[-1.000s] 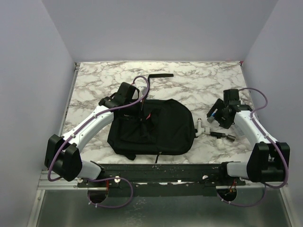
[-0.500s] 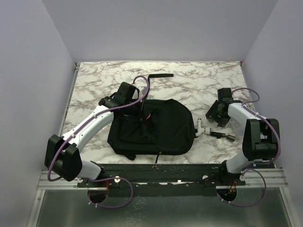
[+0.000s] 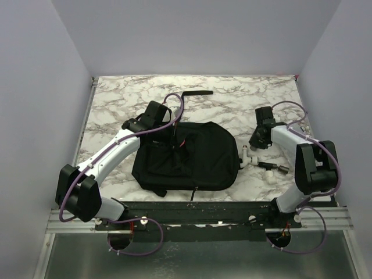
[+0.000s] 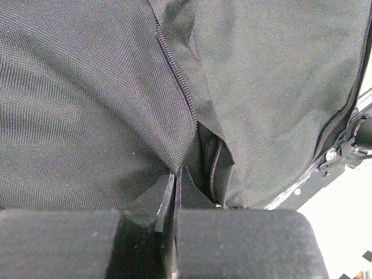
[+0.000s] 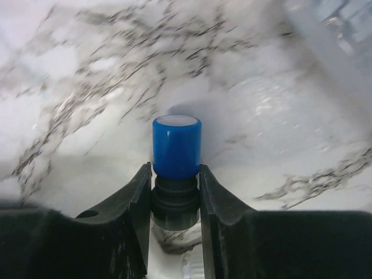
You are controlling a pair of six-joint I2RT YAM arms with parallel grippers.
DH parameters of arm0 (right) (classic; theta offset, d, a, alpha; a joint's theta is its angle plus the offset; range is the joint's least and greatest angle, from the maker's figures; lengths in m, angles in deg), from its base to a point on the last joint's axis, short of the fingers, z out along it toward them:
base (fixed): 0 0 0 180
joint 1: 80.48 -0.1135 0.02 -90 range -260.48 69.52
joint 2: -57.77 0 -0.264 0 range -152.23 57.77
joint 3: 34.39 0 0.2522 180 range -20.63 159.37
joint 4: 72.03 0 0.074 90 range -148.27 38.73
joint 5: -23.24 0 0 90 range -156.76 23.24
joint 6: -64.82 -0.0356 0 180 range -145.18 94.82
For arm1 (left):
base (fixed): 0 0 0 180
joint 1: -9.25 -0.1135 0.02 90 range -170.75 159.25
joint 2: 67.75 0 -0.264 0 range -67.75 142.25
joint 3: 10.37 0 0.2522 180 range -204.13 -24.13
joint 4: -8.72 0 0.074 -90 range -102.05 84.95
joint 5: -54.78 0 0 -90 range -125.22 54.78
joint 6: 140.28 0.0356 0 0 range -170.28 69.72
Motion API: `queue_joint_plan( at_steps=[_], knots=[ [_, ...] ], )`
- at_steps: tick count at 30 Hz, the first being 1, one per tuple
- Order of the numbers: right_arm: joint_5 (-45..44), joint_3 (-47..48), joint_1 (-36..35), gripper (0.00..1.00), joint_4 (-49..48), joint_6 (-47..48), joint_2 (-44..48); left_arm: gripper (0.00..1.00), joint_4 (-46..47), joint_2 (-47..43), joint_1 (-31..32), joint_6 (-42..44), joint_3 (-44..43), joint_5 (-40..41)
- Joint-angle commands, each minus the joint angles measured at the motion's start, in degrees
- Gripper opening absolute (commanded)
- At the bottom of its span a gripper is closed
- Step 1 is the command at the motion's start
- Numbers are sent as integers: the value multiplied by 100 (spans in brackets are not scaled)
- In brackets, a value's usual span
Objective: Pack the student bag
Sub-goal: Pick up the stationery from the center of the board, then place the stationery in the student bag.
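Observation:
The student bag [image 3: 197, 160], a soft black backpack, lies flat at the table's near centre. My left gripper [image 3: 174, 138] sits on its upper left part. In the left wrist view that gripper [image 4: 175, 173] is shut, pinching the bag fabric [image 4: 87, 87] at the edge of a partly open zipper [image 4: 174, 75]. My right gripper [image 3: 254, 143] hangs just right of the bag. In the right wrist view it [image 5: 174, 174] is shut on the dark ribbed collar of a blue-capped tube [image 5: 176, 146] over the marble.
A small white item [image 3: 246, 156] and a dark cylinder with a metal end [image 3: 278, 168] lie on the marble table [image 3: 232, 110] right of the bag. A black strap [image 3: 197, 93] lies at the back. Grey walls enclose the table on three sides.
My right arm has swung left toward the small items beside the bag, and its jaws have closed in around the blue-capped tube. The left arm and bag have not moved.

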Motion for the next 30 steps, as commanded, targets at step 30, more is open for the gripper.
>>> queue_joint_plan(
  at_steps=[30],
  knots=[
    [4814, 228, -3617, 23, -3293, -1533, -6, 0, 631, -662, 43, 67, 165, 394]
  ],
)
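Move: From the right hand, already gripping the blue-capped stationery low over the table, the open bag pocket lies about 33 cm left, 11 cm back and 10 cm higher. The white item is some 4 cm left and 5 cm back, the black cylinder 8 cm right and 9 cm back; the clear pencil case stands 17 cm right and 4 cm ahead. The same pocket mouth is about 4 cm right, 3 cm back and 4 cm below the left hand. Up and then in a fast leftward sweep of about 34 cm, easing back some 11 cm, the right hand carries the blue-capped stationery over the bag to the pocket mouth, sinking a few centimetres after the crest. Its wrist turns roughly 70 degrees, counter-clockwise with its left side rising, fingers keeping their grip. The left hand still pinches the pocket's zipped edge and raises it slightly. ##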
